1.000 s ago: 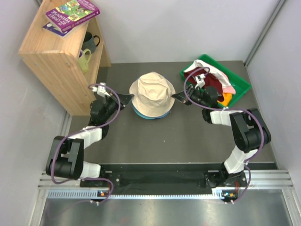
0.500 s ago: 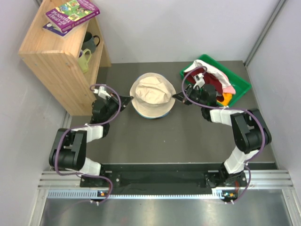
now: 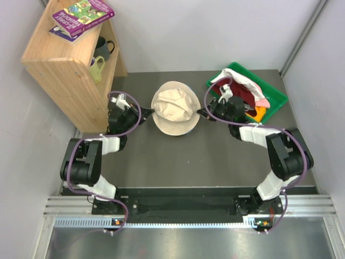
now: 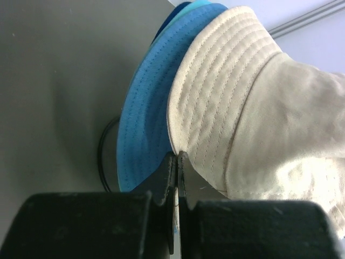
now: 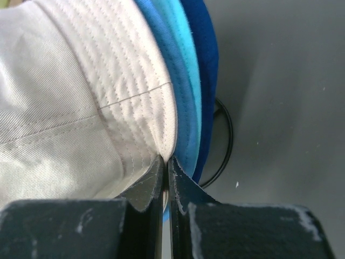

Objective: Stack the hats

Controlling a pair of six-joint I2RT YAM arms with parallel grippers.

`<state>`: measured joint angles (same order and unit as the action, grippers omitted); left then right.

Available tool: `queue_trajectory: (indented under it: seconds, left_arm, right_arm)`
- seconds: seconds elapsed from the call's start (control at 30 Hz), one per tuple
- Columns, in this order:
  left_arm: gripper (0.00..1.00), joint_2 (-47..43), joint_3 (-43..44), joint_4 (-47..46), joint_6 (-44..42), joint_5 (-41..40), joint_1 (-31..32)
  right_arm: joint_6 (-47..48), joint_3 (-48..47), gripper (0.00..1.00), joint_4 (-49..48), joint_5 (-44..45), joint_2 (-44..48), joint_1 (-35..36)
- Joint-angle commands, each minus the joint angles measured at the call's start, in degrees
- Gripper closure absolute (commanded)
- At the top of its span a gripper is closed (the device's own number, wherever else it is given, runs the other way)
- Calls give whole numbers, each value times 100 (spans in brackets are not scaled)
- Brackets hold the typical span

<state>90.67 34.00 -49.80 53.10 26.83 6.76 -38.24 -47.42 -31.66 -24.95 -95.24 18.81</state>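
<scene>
A beige hat (image 3: 173, 109) lies on top of the pile of hats at mid-table. My left gripper (image 3: 147, 113) is shut on its left brim and my right gripper (image 3: 201, 113) on its right brim. In the left wrist view the jaws (image 4: 177, 157) pinch the beige brim (image 4: 215, 97), with a blue hat (image 4: 144, 124) just beneath. The right wrist view shows those jaws (image 5: 166, 160) closed on the beige brim (image 5: 124, 81) above light blue (image 5: 186, 97) and dark blue (image 5: 207, 59) hats. Other hats, white (image 3: 243, 83), dark red (image 3: 246, 96) and orange (image 3: 260, 113), lie in the tray.
A green tray (image 3: 276, 95) sits at the back right. A wooden shelf (image 3: 64, 75) with mugs (image 3: 101, 49) and books (image 3: 83, 13) stands at the back left. A black wire stand (image 5: 226, 140) shows under the pile. Walls close in on both sides.
My left gripper has shut on the beige hat's brim. That gripper has moved down slightly, and the hat's brim has folded up around its crown, so the hat looks narrower.
</scene>
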Motion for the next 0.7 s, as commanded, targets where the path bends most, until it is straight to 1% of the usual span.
queue_trajectory:
  seconds: [0.0, 0.1, 0.17, 0.2, 0.23, 0.27, 0.3, 0.33, 0.4, 0.47, 0.53, 0.67]
  left_arm:
    - [100, 240, 536, 989, -721, -91, -140]
    - [100, 398, 1099, 1332, -1064, 296, -132]
    - [100, 591, 1468, 1499, -1310, 515, -123]
    - [100, 670, 1591, 1552, -1381, 725, -131]
    - [100, 741, 1714, 1605, -1529, 823, -123]
    - [100, 846, 1907, 1710, -1600, 920, -123]
    - [100, 890, 1978, 1728, -1679, 1103, -123]
    - [100, 934, 2092, 1746, -1819, 1175, -123]
    - [100, 996, 2155, 1781, -1943, 1289, -114]
    - [100, 1014, 2216, 1833, -2154, 1395, -123]
    - [100, 1014, 2243, 1834, -2303, 1544, -114]
    - [100, 1057, 2295, 1807, -2418, 1763, -123]
  right_arm:
    - [554, 118, 100, 801, 632, 514, 316]
    - [580, 294, 100, 950, 614, 892, 606]
    - [651, 338, 95, 1205, 571, 1156, 781]
    - [660, 365, 91, 1258, 405, 1227, 791]
    - [625, 435, 75, 1328, 307, 1393, 791]
    - [599, 444, 66, 1390, 272, 1507, 782]
    - [633, 444, 59, 1478, 271, 1604, 739]
    - [677, 418, 49, 1644, 271, 1840, 712]
    - [765, 348, 42, 1759, 132, 2079, 537]
    - [818, 173, 38, 1812, -70, 2334, 266]
    - [940, 32, 37, 1725, -413, 2396, 106]
    - [1055, -531, 36, 1322, -993, 2010, -324]
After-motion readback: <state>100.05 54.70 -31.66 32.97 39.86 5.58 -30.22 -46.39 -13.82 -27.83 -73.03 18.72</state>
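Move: The tan hat, its brim already pinched by both grippers, has its middle about 12 cm to the left gripper's right and about 12 cm to the right gripper's left, 1 cm ahead and roughly level with both. The blue hat stack sits right beneath it, some 4 cm below the grippers. From the right gripper, the green bin is about 11 cm ahead and 31 cm to the right, some 10 cm lower. Keep the left gripper pinched on the tan brim and push that side forward about 4.5 cm, rolling its left side up and swinging it some 15 degrees clockwise. Meanwhile draw the right gripper back about 7 cm, open it on the way to let go of the brim, then lift it about 8 cm clear, easing slightly forward. ##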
